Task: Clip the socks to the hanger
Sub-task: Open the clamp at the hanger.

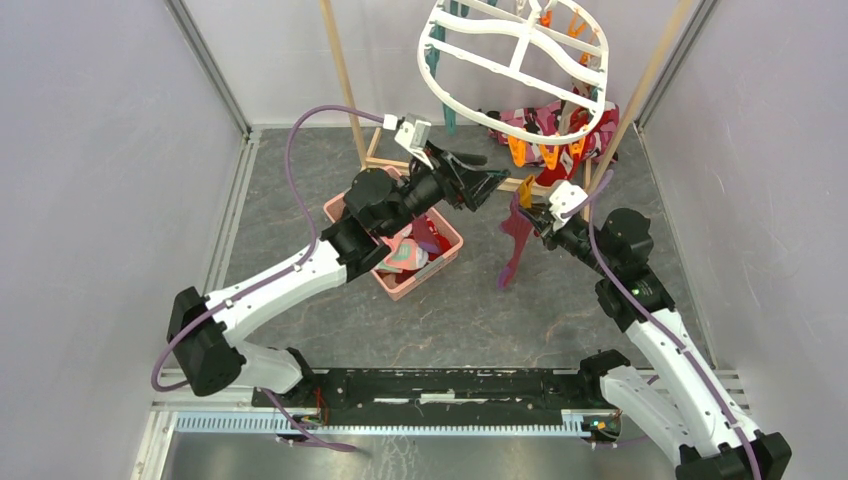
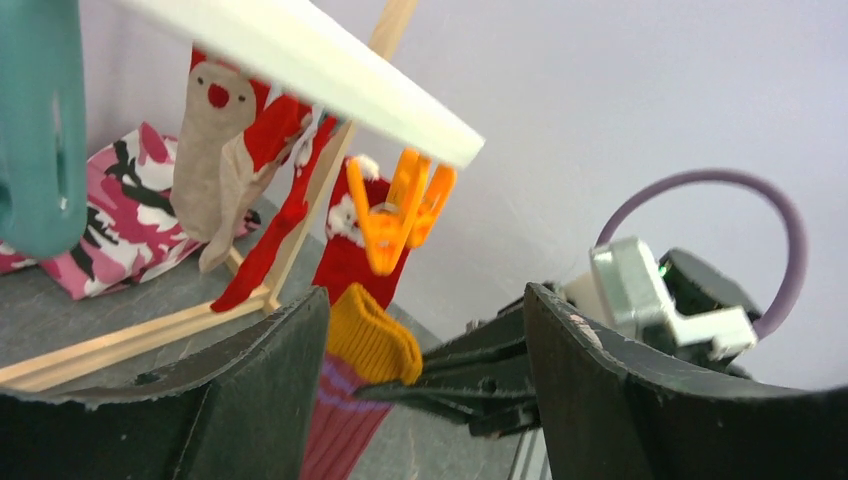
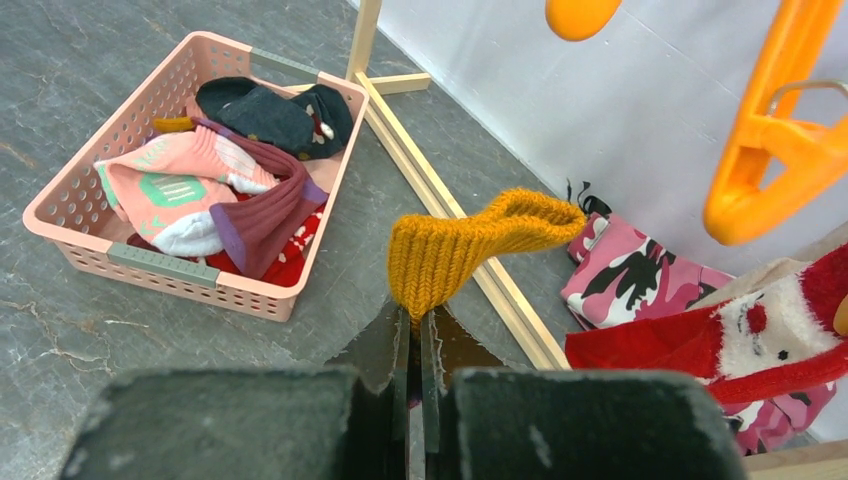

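My right gripper [image 1: 530, 208] is shut on the mustard-yellow cuff [image 3: 470, 245] of a magenta sock [image 1: 515, 245], which hangs down below it. In the right wrist view the right gripper [image 3: 413, 318] has its jaws pressed together on the knit. The left gripper [image 1: 492, 182] is open just left of it. In the left wrist view that left gripper [image 2: 425, 295] has its fingers standing wide on either side of the cuff [image 2: 375, 340], not touching it. The white hanger [image 1: 520, 50] hangs above. An orange peg [image 2: 400, 210] dangles from its bar [image 2: 320, 70], and red socks [image 2: 215, 150] hang clipped behind.
A pink basket [image 1: 400, 285] under the left arm holds several more socks [image 3: 200, 190]. The wooden rack's base bars [image 3: 450, 210] run along the floor. A pink camouflage cloth [image 3: 640, 275] lies by the back wall. A teal peg [image 2: 40, 130] hangs close to the left wrist camera.
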Action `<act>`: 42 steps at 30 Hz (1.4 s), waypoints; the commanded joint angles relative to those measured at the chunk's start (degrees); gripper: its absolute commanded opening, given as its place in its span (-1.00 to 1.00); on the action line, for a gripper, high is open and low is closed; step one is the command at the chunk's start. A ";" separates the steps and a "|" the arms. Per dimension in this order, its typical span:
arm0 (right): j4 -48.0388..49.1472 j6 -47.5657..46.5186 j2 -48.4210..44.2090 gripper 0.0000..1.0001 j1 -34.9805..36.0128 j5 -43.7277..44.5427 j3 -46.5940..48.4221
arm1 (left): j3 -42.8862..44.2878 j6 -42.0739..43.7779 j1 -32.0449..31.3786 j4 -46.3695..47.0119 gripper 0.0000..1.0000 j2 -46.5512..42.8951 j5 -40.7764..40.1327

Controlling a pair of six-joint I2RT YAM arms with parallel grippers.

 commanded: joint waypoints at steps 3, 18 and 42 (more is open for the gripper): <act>1.72 1.81 -1.66 -1.00 -0.59 -1.31 0.97 | 6.42 -4.74 -1.07 -1.41 0.50 2.19 -4.42; -0.25 3.37 -3.41 -1.00 -2.69 -1.73 -0.14 | 9.96 -9.47 -8.73 -4.66 0.39 4.98 -10.23; 0.35 4.35 -2.63 -1.00 -4.18 -3.90 0.70 | 23.70 3.15 -7.86 -12.09 0.46 17.64 -18.14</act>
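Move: The middle orange clamp on the hanger's near rim is some 9 cm to the left hand's right, about 6 cm ahead and 2 cm higher. The left orange clamp is about 4 cm ahead, 4 cm right and 3 cm up. The yellow-cuffed sock in the right fingers lies roughly 8 cm right, 3 cm ahead and 5 cm below. From the right hand the middle clamp is some 6 cm ahead, 4 cm right and 8 cm above. The middle orange clamp is approached by the left hand with its fingers kept open: it rises about 2 cm, backs off towards the base as it swings right, then comes forward again and sinks, ending some 7 cm farther right. The wrist tips about 10 degrees down on the way. The right hand keeps its pinch on the yellow cuff, easing slightly right. ##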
